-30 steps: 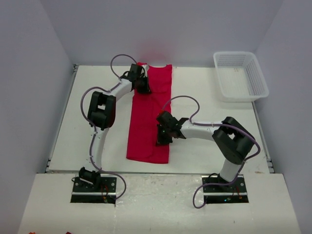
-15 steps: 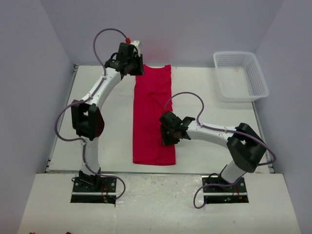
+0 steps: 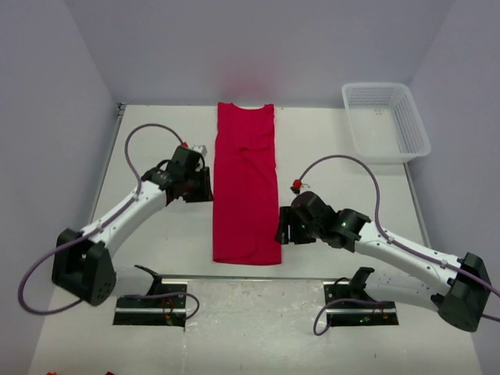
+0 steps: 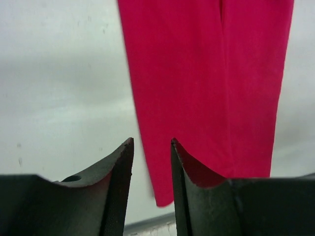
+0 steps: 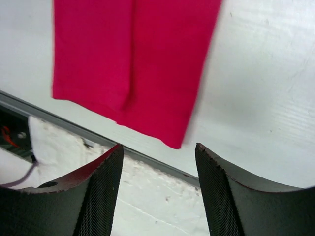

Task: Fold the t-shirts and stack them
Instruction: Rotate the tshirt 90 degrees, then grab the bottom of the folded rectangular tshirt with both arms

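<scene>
One red t-shirt [image 3: 246, 183] lies flat on the white table, folded into a long narrow strip running from the back edge toward the front. My left gripper [image 3: 205, 187] hovers just off its left edge at mid-length, open, nothing between its fingers. In the left wrist view the t-shirt [image 4: 202, 73] fills the upper right beyond the left gripper [image 4: 151, 143]. My right gripper [image 3: 283, 233] sits just right of the strip's near corner, open and empty. The right wrist view shows the t-shirt's [image 5: 133, 59] near hem above the widely parted right gripper [image 5: 158, 147].
A white mesh basket [image 3: 387, 121] stands at the back right corner. The table's front edge rail [image 5: 74, 129] runs just beyond the shirt's hem. Grey walls enclose the table on three sides.
Both grippers have opened and let go of the t-shirt. The left arm has drawn back from the far end to the strip's left side; the right arm has shifted right and nearer.
</scene>
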Motion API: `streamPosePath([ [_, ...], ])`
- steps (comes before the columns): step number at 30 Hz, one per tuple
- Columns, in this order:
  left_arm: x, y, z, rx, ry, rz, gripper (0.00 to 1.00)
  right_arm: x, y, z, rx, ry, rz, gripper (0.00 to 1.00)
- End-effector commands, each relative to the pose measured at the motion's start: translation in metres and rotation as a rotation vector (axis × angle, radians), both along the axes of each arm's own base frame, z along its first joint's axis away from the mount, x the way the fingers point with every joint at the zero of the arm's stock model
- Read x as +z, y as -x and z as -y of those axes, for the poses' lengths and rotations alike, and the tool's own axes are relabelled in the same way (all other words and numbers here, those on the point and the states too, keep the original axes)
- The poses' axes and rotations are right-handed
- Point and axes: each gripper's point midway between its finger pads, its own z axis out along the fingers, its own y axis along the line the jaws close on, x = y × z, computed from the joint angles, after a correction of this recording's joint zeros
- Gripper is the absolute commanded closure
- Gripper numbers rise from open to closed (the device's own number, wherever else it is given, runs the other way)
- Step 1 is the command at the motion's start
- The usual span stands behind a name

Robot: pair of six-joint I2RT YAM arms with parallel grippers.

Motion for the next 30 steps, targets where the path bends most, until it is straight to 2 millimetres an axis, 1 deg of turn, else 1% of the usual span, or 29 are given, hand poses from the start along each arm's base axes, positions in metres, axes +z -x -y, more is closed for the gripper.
streamPosePath([
  [1,0.031,0.023,-0.002,0.085,0.139,0.107,0.62,-0.042,0.022,0.017,-0.048,0.006,-0.091,0.39],
  [2,0.021,0.036,-0.003,0.089,0.151,0.08,0.62,-0.046,0.026,0.015,-0.041,-0.011,-0.106,0.39],
  [3,0.027,0.045,-0.002,0.077,0.175,0.1,0.62,-0.046,0.023,0.008,-0.033,-0.05,-0.093,0.4],
  [4,0.027,0.053,0.002,0.064,0.196,0.094,0.62,-0.06,0.028,0.011,-0.042,-0.043,-0.115,0.4],
  [5,0.025,0.061,0.002,0.061,0.209,0.091,0.62,-0.058,0.031,0.002,-0.018,-0.088,-0.13,0.4],
  [6,0.023,0.068,0.006,0.045,0.21,0.088,0.62,-0.065,0.034,0.002,-0.012,-0.089,-0.147,0.4],
  [7,0.021,0.071,0.006,0.05,0.202,0.089,0.61,-0.067,0.035,0.001,-0.011,-0.094,-0.154,0.4],
  [9,0.008,0.083,0.006,0.046,0.168,0.052,0.62,-0.07,0.034,-0.002,-0.016,-0.1,-0.16,0.4],
  [10,0.003,0.085,0.005,0.055,0.148,0.046,0.62,-0.072,0.034,-0.002,-0.016,-0.099,-0.164,0.4],
  [11,-0.005,0.094,0.01,0.047,0.148,0.021,0.62,-0.072,0.033,-0.003,-0.019,-0.101,-0.161,0.4],
  [12,-0.009,0.097,0.01,0.052,0.14,0.014,0.62,-0.073,0.032,-0.004,-0.019,-0.1,-0.162,0.4],
  [13,-0.019,0.1,0.006,0.066,0.109,0.006,0.63,-0.072,0.032,-0.005,-0.02,-0.103,-0.161,0.4],
  [15,-0.03,0.11,0.01,0.063,0.095,-0.017,0.63,-0.073,0.031,-0.006,-0.027,-0.106,-0.163,0.4],
  [16,-0.038,0.114,0.007,0.076,0.076,-0.031,0.63,-0.072,0.031,-0.006,-0.03,-0.11,-0.163,0.4],
  [22,-0.066,0.134,0.013,0.052,0.034,-0.087,0.63,-0.074,0.033,-0.003,-0.041,-0.116,-0.165,0.4],
  [25,-0.074,0.14,0.018,0.039,0.006,-0.101,0.64,-0.075,0.034,-0.002,-0.046,-0.113,-0.174,0.4],
  [28,-0.078,0.149,0.026,0.013,-0.016,-0.111,0.64,-0.078,0.035,-0.001,-0.048,-0.11,-0.18,0.4],
  [30,-0.081,0.152,0.029,0.009,-0.021,-0.115,0.64,-0.078,0.035,-0.001,-0.051,-0.111,-0.178,0.4],
])
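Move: Near its end of the folded t-shirt, the left hand has the shirt's left near corner some 18 cm back, about 4 cm to its right and 11 cm below; the right near corner lies level with that corner and about 22 cm to its right. From the right hand, the right near corner is about 6 cm back, 2 cm left and 12 cm below. The table's near edge runs about 5 cm behind both corners. Swinging back along the shirt's left side, the empty left hand travels about 16 cm towards the left near corner, rising slightly first, then sinking to finish 8 cm lower. The right hand drops quickly some 9 cm and draws back about 4 cm to the right near corner, then hovers there. Both tip about 10 degrees steeper, their fingers staying part open. ##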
